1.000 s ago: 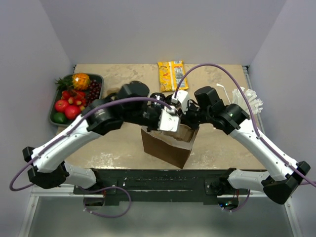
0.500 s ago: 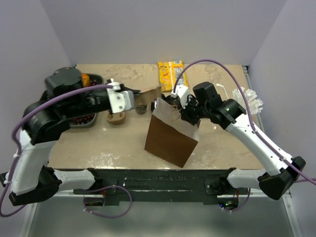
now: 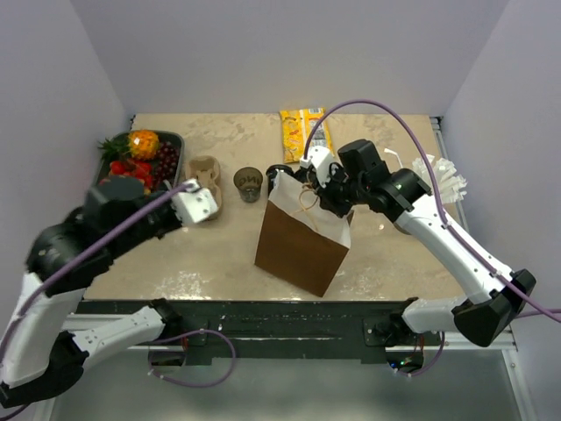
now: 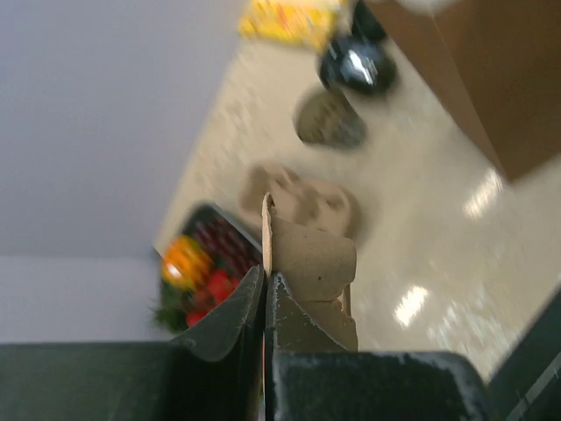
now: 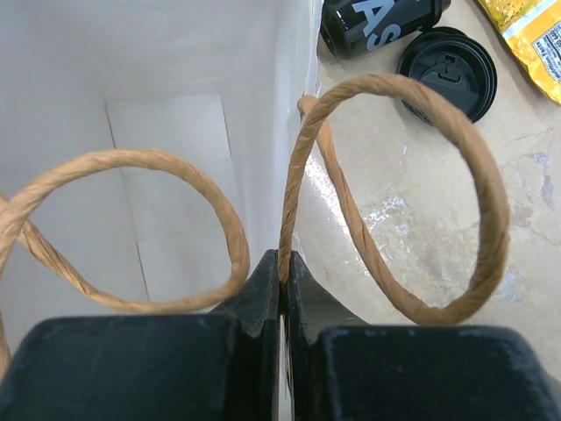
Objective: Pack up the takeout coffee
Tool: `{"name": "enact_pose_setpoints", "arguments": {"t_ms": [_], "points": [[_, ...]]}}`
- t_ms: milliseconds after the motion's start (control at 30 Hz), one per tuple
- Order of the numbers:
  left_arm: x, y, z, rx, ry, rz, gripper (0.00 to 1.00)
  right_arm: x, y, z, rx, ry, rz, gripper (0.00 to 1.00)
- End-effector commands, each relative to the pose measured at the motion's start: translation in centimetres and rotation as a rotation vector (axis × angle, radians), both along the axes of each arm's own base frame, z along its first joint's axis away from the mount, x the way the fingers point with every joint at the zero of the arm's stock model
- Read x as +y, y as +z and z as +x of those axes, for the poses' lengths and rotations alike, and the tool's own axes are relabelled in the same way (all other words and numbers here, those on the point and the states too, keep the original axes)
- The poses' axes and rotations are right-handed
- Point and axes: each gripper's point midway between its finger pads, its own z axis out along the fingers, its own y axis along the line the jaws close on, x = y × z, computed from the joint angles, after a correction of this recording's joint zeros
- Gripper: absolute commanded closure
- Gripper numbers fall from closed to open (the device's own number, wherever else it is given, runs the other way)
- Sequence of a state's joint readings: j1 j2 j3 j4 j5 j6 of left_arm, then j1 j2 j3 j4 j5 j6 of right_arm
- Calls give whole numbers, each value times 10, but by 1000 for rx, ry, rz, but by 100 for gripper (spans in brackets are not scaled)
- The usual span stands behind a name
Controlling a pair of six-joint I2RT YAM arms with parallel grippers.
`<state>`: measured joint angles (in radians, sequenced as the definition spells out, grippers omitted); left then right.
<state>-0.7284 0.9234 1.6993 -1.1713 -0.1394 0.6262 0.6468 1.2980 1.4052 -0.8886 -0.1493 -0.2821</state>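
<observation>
The brown paper bag [image 3: 298, 247] stands open in the middle of the table, its inside white [image 5: 131, 132]. My right gripper [image 5: 283, 256] is shut on one of its twine handles [image 5: 394, 88], at the bag's top rim [image 3: 313, 195]. A black coffee cup [image 5: 381, 22] lies on its side beyond the bag, with a black lid [image 5: 447, 70] beside it. A brownish cup [image 3: 249, 182] stands left of the bag. My left gripper [image 4: 266, 270] is shut on the edge of a cardboard cup carrier [image 4: 311, 259], which is up above the table.
A dark tray of fruit [image 3: 96, 195] is at the far left. A yellow snack packet [image 3: 302, 132] lies at the back, and white plastic cutlery [image 3: 443, 180] at the right edge.
My left arm has swung away from the bag to the left with the carrier. The bag now stands more upright. My right gripper has stayed on the handle.
</observation>
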Motion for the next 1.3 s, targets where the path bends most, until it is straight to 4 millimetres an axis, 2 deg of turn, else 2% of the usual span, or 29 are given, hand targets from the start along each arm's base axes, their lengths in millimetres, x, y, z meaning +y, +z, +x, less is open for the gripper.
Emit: {"name": "enact_pose_setpoints", "arguments": {"t_ms": [0,33,67,167,200,233,267,300,367,433,533,567,667,800,900,933,1033,1133,1267], "points": [[28,-121,-10,294,128,244,100,3,14,3,-12,3,15,100],[27,-131,-10,309,119,259,100,4,15,4,-15,5,19,100],[25,-150,-10,344,113,290,100,4,17,4,-18,3,23,100],[14,-174,-6,390,96,293,100,5,21,5,-26,1,30,100],[14,-183,-3,396,112,308,100,4,23,5,-29,-1,30,100],[20,-191,9,373,174,343,100,4,24,6,-36,-5,32,100],[31,-221,8,415,217,429,100,4,25,5,-38,-4,32,100],[36,-234,9,434,239,473,100,3,26,6,-42,-7,33,100],[38,-261,8,512,298,513,100,1,28,5,-52,-12,33,100],[27,-272,15,547,335,480,100,-1,29,5,-59,-18,24,100],[14,-264,35,511,388,416,100,-5,28,6,-67,-25,13,100],[6,-255,42,498,394,378,100,-7,28,6,-68,-27,12,100],[-6,-250,53,529,430,295,100,-9,26,6,-66,-33,10,100],[-8,-262,59,570,473,270,100,-9,22,10,-63,-41,8,100],[-13,-280,52,634,459,257,99,-7,21,14,-60,-42,5,100],[-20,-282,49,660,429,232,86,-7,22,14,-61,-42,6,100],[-34,-280,44,699,362,183,80,-4,21,18,-59,-40,6,100],[-50,-274,36,741,270,141,58,-1,22,21,-61,-39,8,100],[-60,-263,25,775,175,119,48,-1,22,23,-64,-36,3,100]]}}
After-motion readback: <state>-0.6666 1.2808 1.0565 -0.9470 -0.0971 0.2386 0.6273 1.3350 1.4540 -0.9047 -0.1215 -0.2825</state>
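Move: The pulp cup carrier is still pinched in my left fingers. The bare table spot it goes to is almost straight under them, about 38 cm down and 3 cm left. The stacked carriers lie some 19 cm ahead and 5 cm left, the empty cup 20 cm ahead and 7 cm right, and the paper bag about 21 cm right and 2 cm ahead. From my right hand, which holds the bag's handle, the spot is about 27 cm left, 6 cm back and 23 cm down. I drop my left hand fast, about 28 cm nearly straight down to the bare table in front of the stacked carriers, tipping the fingers some 40 degrees further downward and swinging them counter-clockwise. Low down I ease about 5 cm forward, then slightly back and right as the fingers open halfway to let go of the carrier. My right hand keeps its pinch on the bag's handle. ##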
